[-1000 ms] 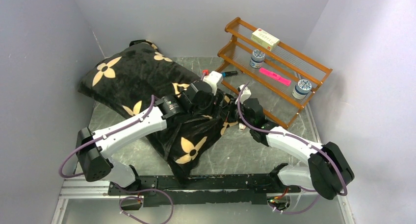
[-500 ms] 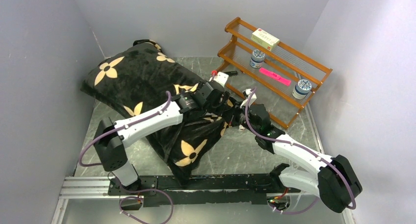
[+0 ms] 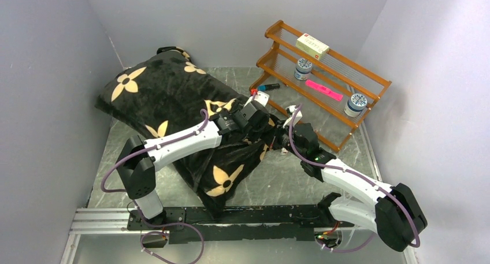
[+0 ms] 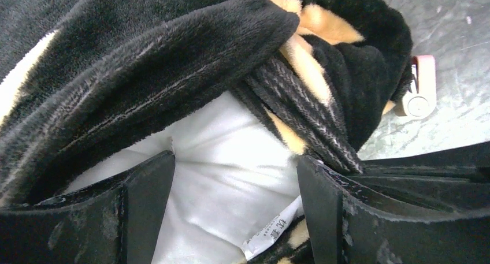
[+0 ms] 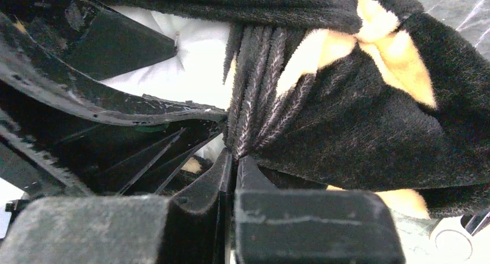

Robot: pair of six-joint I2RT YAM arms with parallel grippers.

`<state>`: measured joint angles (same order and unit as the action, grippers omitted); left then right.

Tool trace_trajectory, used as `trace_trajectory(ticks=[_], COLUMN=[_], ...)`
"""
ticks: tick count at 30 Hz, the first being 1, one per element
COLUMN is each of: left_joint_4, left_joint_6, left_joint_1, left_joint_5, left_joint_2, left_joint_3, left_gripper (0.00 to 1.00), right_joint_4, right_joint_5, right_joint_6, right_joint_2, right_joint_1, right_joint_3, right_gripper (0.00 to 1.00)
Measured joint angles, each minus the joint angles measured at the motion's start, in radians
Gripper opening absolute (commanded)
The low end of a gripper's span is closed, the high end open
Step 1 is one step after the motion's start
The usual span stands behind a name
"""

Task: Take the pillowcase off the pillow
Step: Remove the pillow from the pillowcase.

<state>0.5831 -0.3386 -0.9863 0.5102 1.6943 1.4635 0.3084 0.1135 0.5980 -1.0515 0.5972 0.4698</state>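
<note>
The pillowcase (image 3: pixel 162 90), black plush with tan flowers, covers the pillow and lies slantwise from the back left corner to the table's middle. At its open end, the white pillow (image 4: pixel 231 137) shows with a small label. My left gripper (image 4: pixel 236 160) is open there, its fingers (image 4: pixel 144 194) spread to either side of the bare pillow corner, under the lifted fabric edge. In the top view the left gripper (image 3: pixel 263 124) sits at that opening. My right gripper (image 5: pixel 234 154) is shut on a bunched edge of the pillowcase (image 5: pixel 358 119), and the right gripper (image 3: pixel 278 138) holds it just right of the left one.
A wooden two-tier rack (image 3: pixel 341 62) stands at the back right with a box (image 3: pixel 312 45), two jars (image 3: pixel 303 68) and a pink strip (image 3: pixel 322 89). A marker (image 3: pixel 267 87) lies before it. Grey walls close in on the left and right.
My left arm has reached down into the pillowcase opening, and its jaws have widened. The right arm shifted slightly back and to the right, still gripping the fabric edge.
</note>
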Motion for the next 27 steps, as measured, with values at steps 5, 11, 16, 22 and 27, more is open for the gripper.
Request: trace_trajectory(ticks=[5, 11, 16, 22, 27], left_joint_4=[-0.019, -0.029, -0.045, -0.073, -0.086], left_joint_6=[-0.004, -0.011, -0.015, -0.015, -0.016], left_joint_1=[0.0, 0.001, 0.001, 0.003, 0.018], left_joint_5=[0.016, 0.02, 0.029, 0.038, 0.038], left_joint_2=[0.004, 0.015, 0.033, 0.04, 0.051], left_joint_3=[-0.022, -0.023, -0.025, -0.049, -0.057], left_gripper=[0.82, 0.82, 0.8, 0.69, 0.51], right_joint_4=[-0.03, -0.069, -0.097, -0.102, -0.105], right_joint_5=[-0.013, -0.055, -0.087, -0.087, -0.087], right_joint_6=[-0.007, -0.011, -0.03, -0.042, -0.049], right_joint_2=[0.003, 0.04, 0.048, 0.055, 0.059], right_joint_1=[0.003, 0.008, 0.013, 0.013, 0.013], right_joint_3=[0.011, 0.015, 0.016, 0.015, 0.013], right_gripper=[0.0, 0.0, 0.0, 0.0, 0.0])
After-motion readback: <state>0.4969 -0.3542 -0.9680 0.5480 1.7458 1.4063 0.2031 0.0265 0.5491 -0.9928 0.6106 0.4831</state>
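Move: The white pillow in the mouth of the pillowcase lies right under the left fingertips, some 2 cm ahead and 3 cm down. From the left hand, the bunched hem is about 3 cm back and 6 cm to the right, pinched in the right fingers. The rolled upper hem is about 5 cm ahead and 2 cm right; the nail clipper lies on the table about 3 cm back, 11 cm right. From the right hand the pillow is roughly 5 cm ahead and 6 cm left. Push the open left gripper down into the white pillow, about 3 cm and slightly forward, a finger on either side of a fold. Near the bottom, start drawing the fingers together, without shutting them. Keep the right fingers pinched on the hem and draw it about 1.5 cm to the right, away from the pillow. ##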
